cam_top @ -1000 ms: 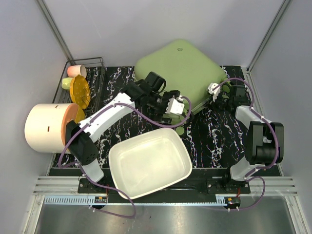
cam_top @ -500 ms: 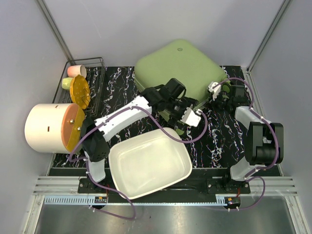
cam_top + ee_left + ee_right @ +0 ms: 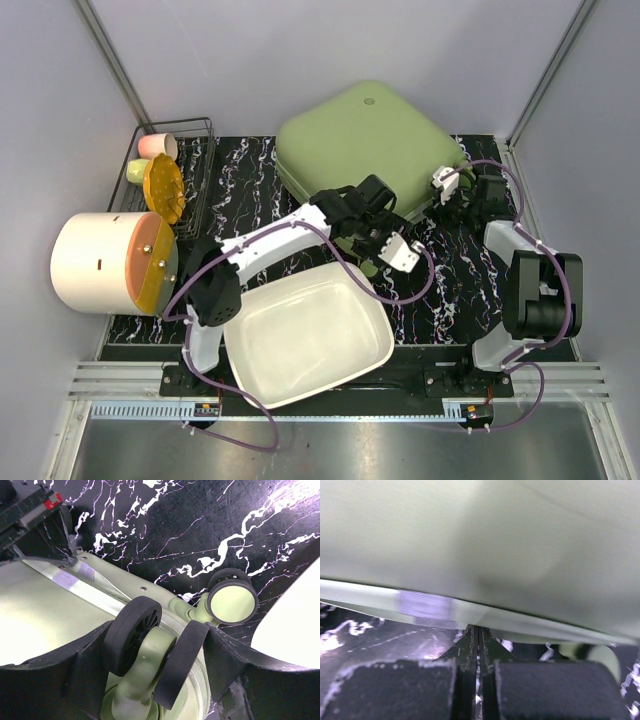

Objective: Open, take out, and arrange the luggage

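The olive-green luggage [image 3: 365,140] lies flat and zipped at the back of the table. My left gripper [image 3: 378,258] is at its near corner. In the left wrist view the black twin wheel [image 3: 132,632] sits between the fingers of my left gripper [image 3: 157,645], and both pads touch its outer faces. A second wheel [image 3: 232,596] lies just beyond. My right gripper [image 3: 440,190] is at the luggage's right edge. In the right wrist view its jaws [image 3: 479,630] are pressed together under the pale seam of the luggage [image 3: 495,530]. Whether anything is pinched there is hidden.
A white plastic bin [image 3: 300,282] stands in front of the luggage, close to the left gripper. At the left are a wire rack [image 3: 195,150] with cups [image 3: 158,146], an orange plate [image 3: 163,187] and a large cream cylinder [image 3: 95,262].
My left arm swung right and forward to the luggage's near corner, and its jaws narrowed onto the twin wheel. The right gripper stayed closed at the luggage's right edge.
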`<action>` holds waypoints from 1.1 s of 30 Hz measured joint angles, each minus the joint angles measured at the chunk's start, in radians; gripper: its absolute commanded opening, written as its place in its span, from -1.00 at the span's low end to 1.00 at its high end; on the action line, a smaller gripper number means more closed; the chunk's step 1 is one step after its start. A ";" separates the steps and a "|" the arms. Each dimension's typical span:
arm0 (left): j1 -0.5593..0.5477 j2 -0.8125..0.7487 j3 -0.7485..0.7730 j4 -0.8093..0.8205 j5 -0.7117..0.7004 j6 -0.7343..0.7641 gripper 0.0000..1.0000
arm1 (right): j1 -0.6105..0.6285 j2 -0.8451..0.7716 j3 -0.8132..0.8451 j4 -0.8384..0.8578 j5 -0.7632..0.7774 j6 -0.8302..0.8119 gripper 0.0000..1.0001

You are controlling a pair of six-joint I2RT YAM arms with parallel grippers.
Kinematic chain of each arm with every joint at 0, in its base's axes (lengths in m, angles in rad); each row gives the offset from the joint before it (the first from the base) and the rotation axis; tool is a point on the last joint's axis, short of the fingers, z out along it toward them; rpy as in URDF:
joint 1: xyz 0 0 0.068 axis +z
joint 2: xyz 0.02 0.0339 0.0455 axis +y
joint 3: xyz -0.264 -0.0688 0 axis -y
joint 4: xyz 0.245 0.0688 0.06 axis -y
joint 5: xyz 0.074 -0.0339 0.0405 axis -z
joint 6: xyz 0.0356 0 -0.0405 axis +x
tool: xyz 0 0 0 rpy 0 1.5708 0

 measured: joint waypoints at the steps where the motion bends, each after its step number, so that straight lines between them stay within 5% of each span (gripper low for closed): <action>1: 0.000 -0.013 -0.022 0.018 -0.002 0.004 -0.59 | -0.010 0.000 -0.001 0.009 0.004 0.000 -1.00; 4: 0.000 -0.074 -0.119 0.087 -0.008 0.026 -0.99 | -0.062 0.000 -0.011 0.075 0.035 0.002 -1.00; 9: 0.018 -0.185 -0.269 0.149 -0.005 0.055 -1.00 | -0.132 0.010 -0.087 0.270 0.055 -0.015 -1.00; 19: 0.089 -0.262 -0.363 0.170 0.062 0.112 -1.00 | -0.229 0.154 -0.120 0.670 -0.143 0.090 -1.00; 33: 0.161 -0.291 -0.386 0.106 0.101 0.173 -1.00 | -0.272 0.356 0.097 0.737 -0.344 0.297 -1.00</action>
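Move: The left fingers already hold the case's upper near wheel; the lower near wheel sits about 12 cm below and 2 cm back, and the white tray's middle some 15 cm left, 17 cm back and 14 cm down. The shut right fingers are at the zip pull on the case's seam, about 12 cm right of the left hand, 8 cm ahead and 6 cm lower. From the right hand, the upper far wheel lies roughly 6 cm ahead, 5 cm right and 5 cm up. The right hand, shut on the zip pull, draws it along the seam to the right and a little forward for some 7 cm, then mainly forward and slightly up around the far wheel corner, its fingers tipping up about 20 degrees on the way. The left hand keeps its clamp on the upper near wheel and drags that corner of the case about 8 cm to the left, hardly turning, against the right hand's pull. ##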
